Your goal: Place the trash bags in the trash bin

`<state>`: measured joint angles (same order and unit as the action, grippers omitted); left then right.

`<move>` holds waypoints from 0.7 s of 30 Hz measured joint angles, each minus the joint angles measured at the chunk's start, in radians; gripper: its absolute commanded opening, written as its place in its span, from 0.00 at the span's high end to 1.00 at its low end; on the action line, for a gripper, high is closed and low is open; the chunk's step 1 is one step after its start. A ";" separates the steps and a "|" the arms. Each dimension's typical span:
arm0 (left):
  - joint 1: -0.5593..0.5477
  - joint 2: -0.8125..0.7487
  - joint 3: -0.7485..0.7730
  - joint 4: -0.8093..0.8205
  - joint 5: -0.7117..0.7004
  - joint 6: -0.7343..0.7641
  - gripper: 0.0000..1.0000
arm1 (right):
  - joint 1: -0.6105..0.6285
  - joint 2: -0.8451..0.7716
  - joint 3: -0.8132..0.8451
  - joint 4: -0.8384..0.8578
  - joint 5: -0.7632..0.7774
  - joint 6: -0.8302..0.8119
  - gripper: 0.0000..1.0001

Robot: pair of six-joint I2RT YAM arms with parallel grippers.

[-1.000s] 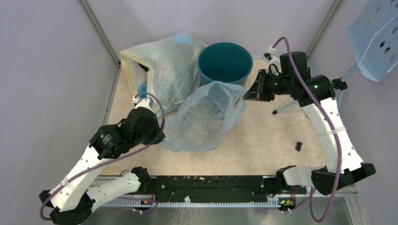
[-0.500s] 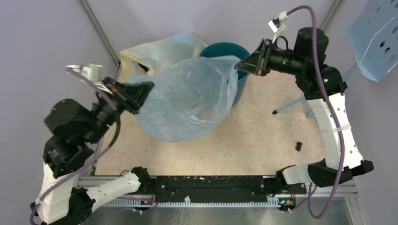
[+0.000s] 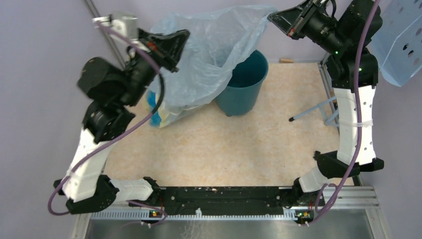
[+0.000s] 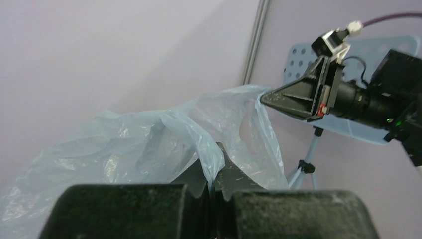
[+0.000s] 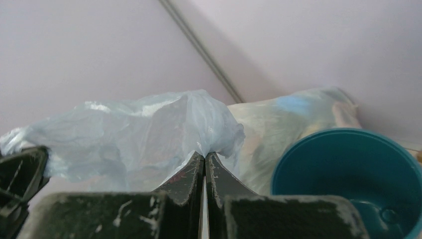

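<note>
The pale-blue translucent trash bag [image 3: 214,47] hangs stretched between my two grippers, high above the table. My left gripper [image 3: 181,37] is shut on its left edge, seen in the left wrist view [image 4: 215,167] with the bag [image 4: 149,149] pinched. My right gripper [image 3: 272,17] is shut on its right edge, seen in the right wrist view [image 5: 204,155] with the bag [image 5: 149,124]. The dark teal trash bin [image 3: 249,87] stands upright below the bag's lower right part; it also shows in the right wrist view [image 5: 348,179].
A yellowish translucent bag with blue items [image 3: 159,112] lies left of the bin, mostly behind the lifted bag. A pale-blue perforated panel on a stand [image 3: 398,30] is at the far right. A small black piece [image 3: 317,155] lies on the table near the right arm.
Both grippers have risen and moved toward the back, lifting the blue bag off the table and stretching it above the bin. The yellowish bag is now mostly covered.
</note>
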<state>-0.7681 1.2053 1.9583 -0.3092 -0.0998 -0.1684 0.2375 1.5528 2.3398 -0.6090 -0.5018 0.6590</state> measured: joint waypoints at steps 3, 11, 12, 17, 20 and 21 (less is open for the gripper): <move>0.000 0.100 0.000 0.039 0.025 0.022 1.00 | -0.014 0.011 -0.002 -0.029 0.108 -0.019 1.00; 0.060 0.328 0.116 0.087 0.168 -0.014 1.00 | -0.084 0.000 -0.010 -0.142 0.352 -0.100 1.00; 0.076 0.347 0.139 0.095 0.189 -0.026 1.00 | -0.091 0.000 -0.010 -0.156 0.381 -0.112 1.00; 0.166 0.404 0.206 0.192 0.291 -0.132 1.00 | -0.109 0.000 -0.010 -0.216 0.476 -0.153 1.00; 0.200 0.434 0.234 0.259 0.343 -0.192 1.00 | -0.137 0.002 -0.010 -0.245 0.500 -0.162 1.00; 0.212 0.450 0.248 0.285 0.359 -0.214 1.00 | -0.144 0.005 -0.009 -0.248 0.501 -0.162 1.00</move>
<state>-0.5556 1.6554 2.2063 -0.0246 0.2596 -0.3824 0.0937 1.5574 2.3306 -0.8574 -0.0006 0.4969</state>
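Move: Both hands already hold the light-blue trash bag in the air. From the left hand the trash bin stands about 23 cm ahead and 21 cm to the right, its middle some 49 cm below; the big whitish sack lies about 31 cm ahead and 12 cm left. From the right hand the bin is roughly 13 cm ahead, 9 cm left and 45 cm down, and the tripod foot about 5 cm ahead and 21 cm right, at table height. Swing the held trash bag forward and to the right, both grippers staying shut on its rim. Carry the left one about 12 cm forward and 8 cm right towards the bin, dipping and rising back; sweep the right one further right, some 13 cm, also forward and down half as far, turning it clockwise. ##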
